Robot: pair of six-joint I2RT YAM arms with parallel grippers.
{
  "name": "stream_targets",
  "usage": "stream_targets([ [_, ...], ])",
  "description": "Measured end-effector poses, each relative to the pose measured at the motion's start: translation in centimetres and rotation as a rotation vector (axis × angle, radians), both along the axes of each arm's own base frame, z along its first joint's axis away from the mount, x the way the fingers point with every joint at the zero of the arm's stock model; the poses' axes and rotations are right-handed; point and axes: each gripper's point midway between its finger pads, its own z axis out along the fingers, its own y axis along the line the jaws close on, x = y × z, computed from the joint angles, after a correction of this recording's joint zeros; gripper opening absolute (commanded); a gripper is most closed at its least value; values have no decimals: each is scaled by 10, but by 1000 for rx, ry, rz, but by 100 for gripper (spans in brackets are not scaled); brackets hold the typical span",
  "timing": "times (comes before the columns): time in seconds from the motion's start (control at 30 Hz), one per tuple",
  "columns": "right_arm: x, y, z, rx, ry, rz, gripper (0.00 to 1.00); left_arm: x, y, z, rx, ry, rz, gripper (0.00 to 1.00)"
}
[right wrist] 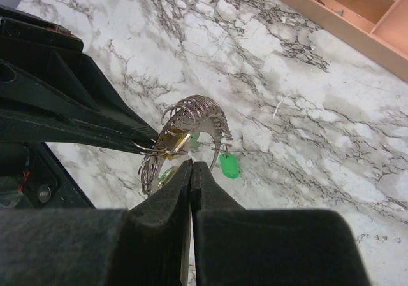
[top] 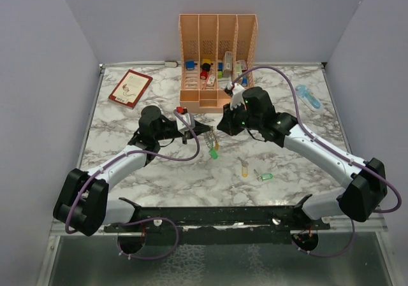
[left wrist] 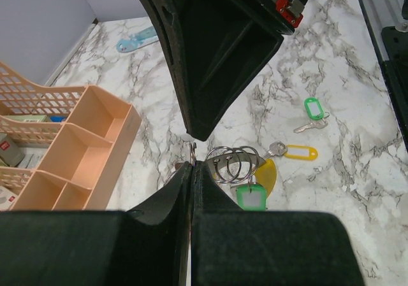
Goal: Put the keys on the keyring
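Note:
The keyring (right wrist: pixel 203 107), a silver loop strung with several small rings, hangs above the marble between both arms. My left gripper (left wrist: pixel 192 162) is shut, with a thin ring of the keyring (left wrist: pixel 192 150) pinched at its tips. My right gripper (right wrist: pixel 191 164) is shut too and is just short of the same bundle on the opposite side. Keys with a green head (left wrist: pixel 250 197) and a yellow head (left wrist: pixel 268 174) dangle from the keyring (top: pixel 213 147). Two loose keys lie on the table, one green (left wrist: pixel 312 108) and one yellow (left wrist: pixel 299 152); the top view shows the yellow key (top: pixel 243 168) and the green key (top: pixel 265 176).
A peach desk organiser (top: pixel 217 60) holding small items stands at the back centre. A red book (top: pixel 130 88) lies at the back left. A light blue object (top: pixel 307 97) lies at the back right. Purple cables loop round both arms.

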Motion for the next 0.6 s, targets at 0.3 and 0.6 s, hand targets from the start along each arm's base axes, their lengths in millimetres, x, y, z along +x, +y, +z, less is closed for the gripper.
stream_targets([
  [0.3, -7, 4, 0, 9, 14, 46, 2, -4, -2, 7, -22, -12, -26, 0],
  [0.6, -16, -9, 23, 13, -100, 82, 41, -12, -6, 26, -97, -43, -73, 0],
])
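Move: The keyring hangs from my left fingers, its middle about 3 cm back, 1 cm right and 4 cm below that hand. From my right hand, whose shut fingertips stand beside the rings, it is some 3 cm back, 2 cm left and 4 cm down. The loose yellow-tagged key lies on the table about 7 cm back and 9 cm right of my right hand, the loose green-tagged key some 11 cm back and 16 cm right, both roughly 18 cm below. My right hand first eases back about 1 cm beside the rings. Then I open its fingers to about a third and draw them up, right and a little back, away from my left fingertips. Meanwhile my left hand keeps its pinch on the keyring and lifts it about 2.5 cm, drifting slightly back and rolling a few degrees. ##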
